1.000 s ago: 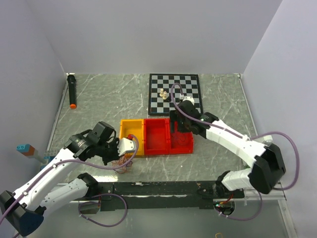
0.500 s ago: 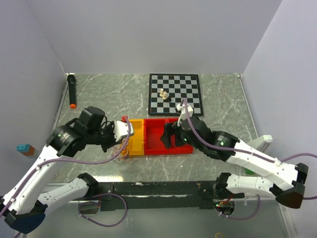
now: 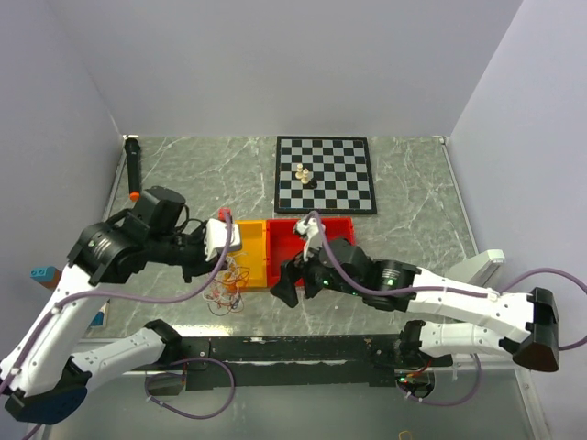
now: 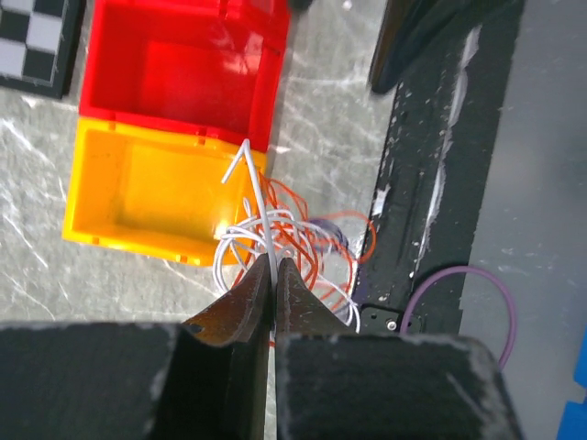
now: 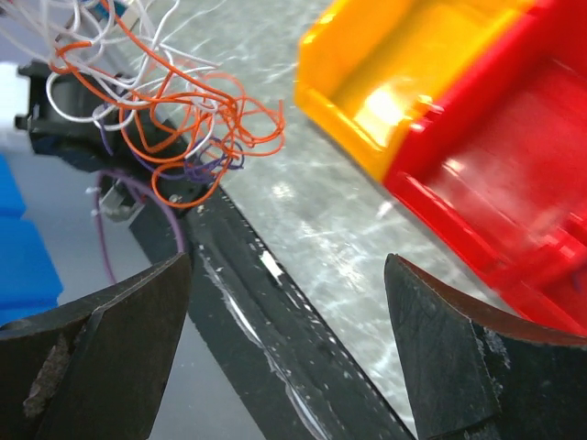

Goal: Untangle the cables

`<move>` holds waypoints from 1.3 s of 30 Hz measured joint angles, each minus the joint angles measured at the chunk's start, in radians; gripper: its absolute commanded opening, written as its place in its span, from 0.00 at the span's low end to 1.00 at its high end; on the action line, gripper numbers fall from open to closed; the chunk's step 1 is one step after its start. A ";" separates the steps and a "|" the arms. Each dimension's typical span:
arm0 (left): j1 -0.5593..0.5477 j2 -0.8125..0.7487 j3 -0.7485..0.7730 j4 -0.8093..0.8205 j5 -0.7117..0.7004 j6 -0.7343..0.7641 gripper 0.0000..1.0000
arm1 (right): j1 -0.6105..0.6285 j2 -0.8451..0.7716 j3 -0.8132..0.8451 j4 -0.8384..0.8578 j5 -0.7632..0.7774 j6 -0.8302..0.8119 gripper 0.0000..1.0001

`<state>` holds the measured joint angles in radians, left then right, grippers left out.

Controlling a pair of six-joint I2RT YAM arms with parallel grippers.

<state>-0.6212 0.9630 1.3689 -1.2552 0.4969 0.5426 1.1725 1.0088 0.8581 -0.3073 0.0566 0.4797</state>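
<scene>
The cables (image 3: 227,286) are a tangled bunch of thin orange, white and purple wires hanging above the table just in front of the yellow bin (image 3: 252,257). My left gripper (image 3: 227,255) is above them, shut on a single white strand; in the left wrist view that gripper (image 4: 273,268) pinches the wire, and the cables (image 4: 298,240) loop below it. My right gripper (image 3: 295,282) stands open to the right of the bunch, holding nothing. In the right wrist view this gripper (image 5: 286,275) hovers over the table edge with the cables (image 5: 174,119) at upper left.
A red bin (image 3: 303,249) joins the yellow one on its right. A chessboard (image 3: 325,174) with a few pieces (image 3: 304,174) lies behind. A black marker (image 3: 134,170) lies at the far left. A black rail (image 3: 293,348) runs along the near edge.
My left gripper has moved up, lifting the cables by the white strand. My right arm has swung from over the red bin to the near left, beside the bunch.
</scene>
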 measured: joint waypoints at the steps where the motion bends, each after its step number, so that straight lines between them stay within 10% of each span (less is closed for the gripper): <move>1: 0.000 -0.010 0.004 -0.002 0.009 0.002 0.07 | 0.007 0.013 0.000 0.015 -0.006 -0.005 0.92; 29: 0.000 -0.162 -0.009 -0.015 0.197 0.090 0.05 | 0.062 0.181 0.127 0.314 -0.258 -0.073 0.58; 39: 0.003 -0.138 0.034 -0.012 0.221 0.068 0.04 | 0.062 0.243 0.153 0.293 -0.265 -0.072 0.00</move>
<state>-0.6182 0.8246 1.4033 -1.2671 0.7181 0.6106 1.2346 1.2522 1.0107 -0.0143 -0.2081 0.4072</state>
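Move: About 13 cm to the right hand's left, level with it fore and aft and some 3 cm lower, the cable tangle hangs from the left hand's shut fingers, its middle roughly 9 cm straight below them. From the right hand, the yellow bin stands about 11 cm left, 11 cm farther out and 19 cm down; the middle red bin is 2 cm left, 11 cm out and equally low. Sweeping some 9 cm left to the tangle, the open right hand also draws slightly back and climbs about 8 cm before dipping, turning some 20 degrees counter-clockwise, then nearly shuts its fingers on an orange strand just below the left hand. Early on, the left hand draws the tangle back 5 cm and up 4 cm, tilting and keeping its pinch on the white cable. ##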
